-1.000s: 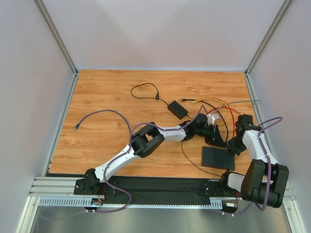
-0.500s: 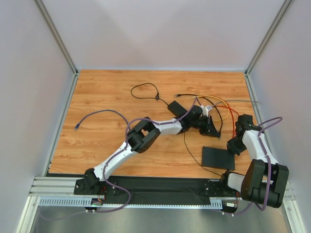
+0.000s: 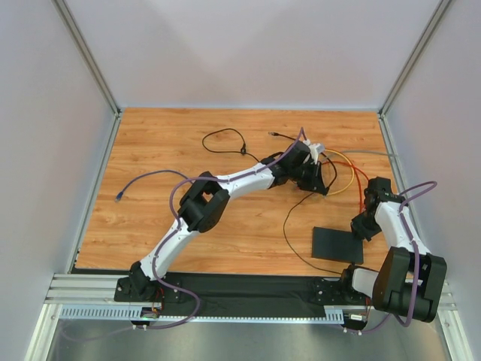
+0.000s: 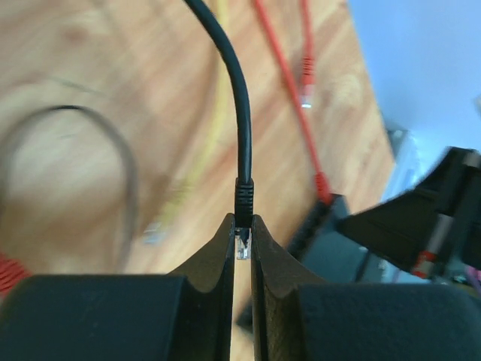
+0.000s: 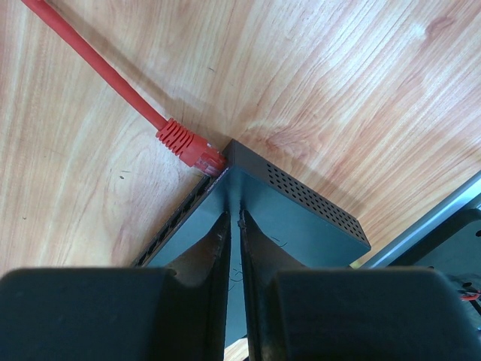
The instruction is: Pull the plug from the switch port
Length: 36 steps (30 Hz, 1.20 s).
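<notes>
The switch (image 3: 338,244) lies flat at the right front of the table. My right gripper (image 3: 363,228) is shut, its tips (image 5: 239,216) pressed down on the switch's top (image 5: 301,203) near a corner. A red plug (image 5: 188,144) sits in the port at that corner. My left gripper (image 3: 322,184) is behind the switch and apart from it. In the left wrist view the gripper (image 4: 242,226) is shut on a clear plug (image 4: 242,244). That plug's black cable (image 4: 239,98) runs away from the jaws and trails across the wood (image 3: 286,226) away from the switch (image 4: 331,252).
Red (image 3: 362,177), yellow (image 3: 342,158) and grey (image 3: 376,154) cables lie behind the switch. A thin black cord loops at the back (image 3: 225,139). A blue cable (image 3: 150,177) curves at the left. Panel walls close in the table on three sides.
My left arm has swung back and away from the switch with the plug in its jaws, the black cable trailing after it. The right gripper has stayed on the switch.
</notes>
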Each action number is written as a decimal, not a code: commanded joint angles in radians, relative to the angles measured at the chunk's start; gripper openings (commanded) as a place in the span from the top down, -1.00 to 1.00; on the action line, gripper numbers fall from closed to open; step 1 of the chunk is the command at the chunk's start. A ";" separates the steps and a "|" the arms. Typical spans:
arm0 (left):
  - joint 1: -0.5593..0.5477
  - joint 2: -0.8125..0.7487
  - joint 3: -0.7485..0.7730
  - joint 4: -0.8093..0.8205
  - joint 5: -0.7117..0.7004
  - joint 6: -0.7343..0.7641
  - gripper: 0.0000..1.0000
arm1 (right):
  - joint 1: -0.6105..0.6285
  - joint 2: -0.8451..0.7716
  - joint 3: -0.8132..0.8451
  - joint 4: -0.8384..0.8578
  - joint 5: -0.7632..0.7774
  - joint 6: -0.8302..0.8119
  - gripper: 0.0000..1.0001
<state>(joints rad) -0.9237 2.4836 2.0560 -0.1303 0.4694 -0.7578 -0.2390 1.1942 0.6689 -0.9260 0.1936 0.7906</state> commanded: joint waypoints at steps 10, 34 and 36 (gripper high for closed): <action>0.068 -0.049 0.039 -0.278 -0.209 0.215 0.62 | 0.000 0.021 -0.023 0.038 -0.003 -0.008 0.78; 0.036 -0.347 -0.231 -0.037 -0.109 0.291 0.29 | 0.000 -0.041 -0.006 0.019 -0.006 -0.021 0.78; 0.022 -0.330 -0.212 -0.052 -0.103 0.298 0.29 | 0.000 -0.035 -0.012 0.027 -0.010 -0.024 0.77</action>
<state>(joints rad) -0.8806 2.1654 1.8336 -0.2291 0.3248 -0.4828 -0.2390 1.1744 0.6670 -0.9241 0.1825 0.7803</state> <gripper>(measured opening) 0.350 0.113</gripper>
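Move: My left hand already holds the black cable's plug about 6 cm above the table. Its open spot lies some 5 cm ahead and 7 cm to the left. The loose red plug lies about 3 cm left of and 2 cm beyond that spot. The yellow plug is almost under me, 1 cm ahead and 2 cm left, and the power brick 10 cm ahead, 16 cm left. From my right hand the spot is roughly 15 cm ahead and 16 cm left. I carry the black plug left, down about 5 cm and forward with my left hand, tipping the fingers some 20 degrees steeper, to the bare table between the yellow plug and the red one. There I part the fingers and let go of it, then lift the empty hand straight off, nearly 12 cm up and a little back, easing the tilt again. ##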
